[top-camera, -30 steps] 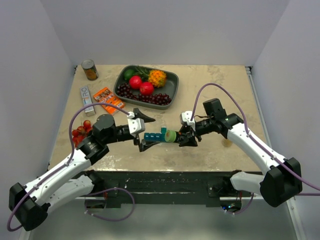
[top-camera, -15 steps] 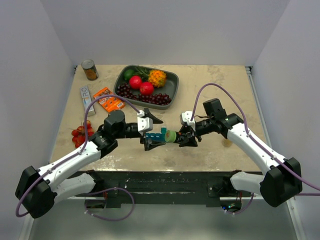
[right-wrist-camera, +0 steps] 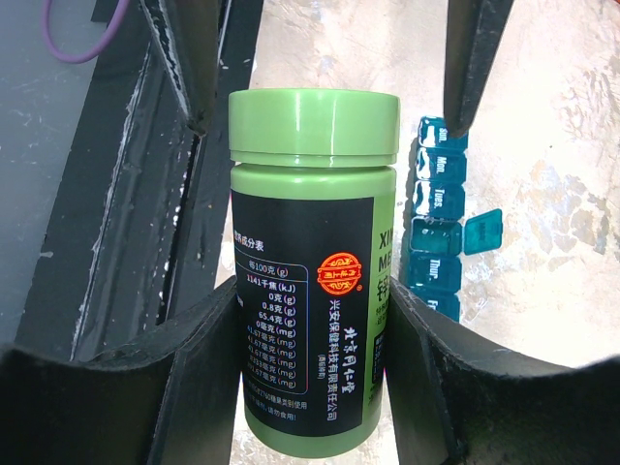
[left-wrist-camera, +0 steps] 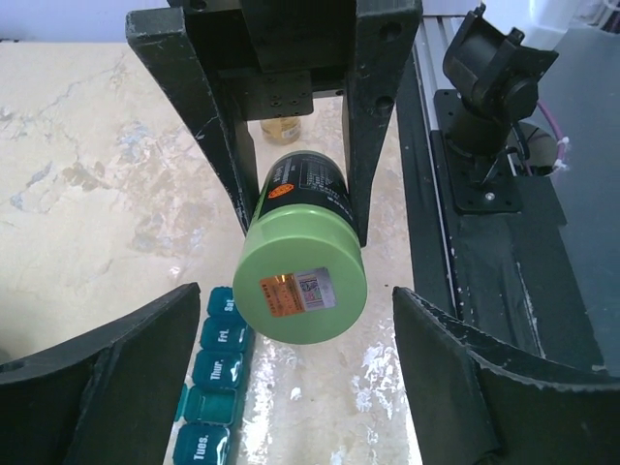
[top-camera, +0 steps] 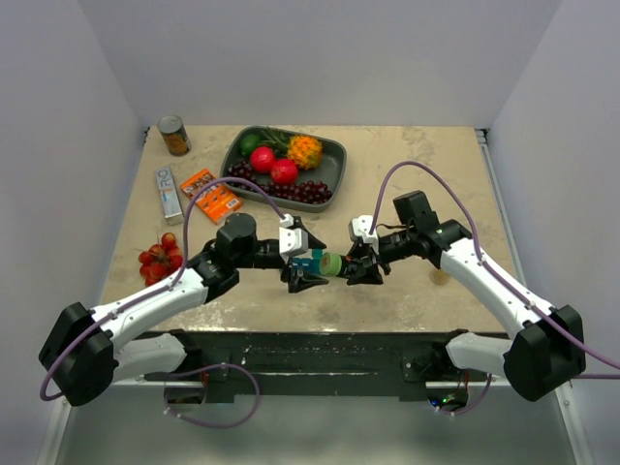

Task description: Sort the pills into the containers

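Note:
A green pill bottle (top-camera: pixel 332 263) with a dark label lies sideways in the air, my right gripper (top-camera: pixel 356 263) shut on its body (right-wrist-camera: pixel 310 271). Its lid (left-wrist-camera: pixel 305 276) faces my left gripper (left-wrist-camera: pixel 300 387), which stands open with a finger on either side of the lid and a gap on both sides. The containers, a teal pill-organizer strip (left-wrist-camera: pixel 213 378), lie on the table just below the bottle (right-wrist-camera: pixel 436 232); one compartment has its lid (right-wrist-camera: pixel 482 231) flipped open. The pills are hidden.
A dark grey tray (top-camera: pixel 334 155) of fruit stands at the back. A can (top-camera: pixel 174 136), a white tube (top-camera: pixel 170 192), an orange packet (top-camera: pixel 210 194) and red tomatoes (top-camera: pixel 160 257) lie on the left. A small tan bottle (left-wrist-camera: pixel 281 128) shows behind the right gripper.
My left arm has reached right, bringing its open fingers around the bottle's lid, and the jaws have narrowed a little. The right arm and the bottle have not moved.

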{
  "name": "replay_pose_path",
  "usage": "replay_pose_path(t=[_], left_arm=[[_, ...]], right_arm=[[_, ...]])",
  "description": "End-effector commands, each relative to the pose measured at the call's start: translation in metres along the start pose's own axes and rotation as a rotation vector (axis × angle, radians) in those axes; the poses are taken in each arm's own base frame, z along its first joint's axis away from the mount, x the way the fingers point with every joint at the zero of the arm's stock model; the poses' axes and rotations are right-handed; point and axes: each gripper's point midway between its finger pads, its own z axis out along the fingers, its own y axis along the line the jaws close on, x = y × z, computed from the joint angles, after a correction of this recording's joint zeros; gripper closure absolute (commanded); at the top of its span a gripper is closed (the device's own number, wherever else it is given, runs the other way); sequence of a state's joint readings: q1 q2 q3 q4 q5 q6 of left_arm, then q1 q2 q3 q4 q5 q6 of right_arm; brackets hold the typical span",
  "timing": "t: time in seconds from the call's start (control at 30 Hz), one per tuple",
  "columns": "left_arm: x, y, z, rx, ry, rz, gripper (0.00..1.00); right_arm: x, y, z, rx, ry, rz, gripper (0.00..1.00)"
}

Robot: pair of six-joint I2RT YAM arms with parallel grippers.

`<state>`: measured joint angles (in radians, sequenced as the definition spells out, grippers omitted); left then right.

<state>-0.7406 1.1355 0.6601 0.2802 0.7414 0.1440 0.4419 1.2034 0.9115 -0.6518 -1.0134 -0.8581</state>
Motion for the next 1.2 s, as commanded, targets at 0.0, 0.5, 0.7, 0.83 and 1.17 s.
replay_pose_path(t=[0.0, 0.5, 0.7, 0.83, 1.17], left_arm=[[-0.035, -0.002, 0.003, 0.024, -0.102, 0.027, 0.17], [-0.033, -0.009, 0.009, 0.036, -0.12, -0.129, 0.49], [-0.044, -0.013, 0.004, 0.012, -0.159, -0.268, 0.7], [-0.05, -0.019, 0.002, 0.02, -0.17, -0.435, 0.98], [-0.048, -0.008, -0.005, -0.154, -0.133, -0.886, 1.0]], right_arm=[[-0.012, 0.003, -0.003, -0.009, -0.044, -0.043, 1.0], [-0.011, 0.001, -0.003, 0.0, -0.041, -0.034, 1.0], [-0.01, -0.003, -0.003, 0.024, -0.03, -0.021, 1.0], [-0.011, -0.005, -0.005, 0.037, -0.03, -0.019, 1.0], [-0.012, -0.007, -0.007, 0.048, -0.037, -0.017, 1.0]])
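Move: The right hand still holds the pill bottle, its green lid about 5 cm to that hand's left and roughly 2 cm lower. From the left hand's open fingers the lid lies some 3 cm to the right, about level in height and depth. Under the left hand, roughly 14 cm down and 4 cm ahead, is the pill organizer; the fruit tray stands about 27 cm ahead and 8 cm left, equally low. Left hand lifts about 3 cm and slightly back, shutting empty beside the lid, rolling some 40 degrees. ##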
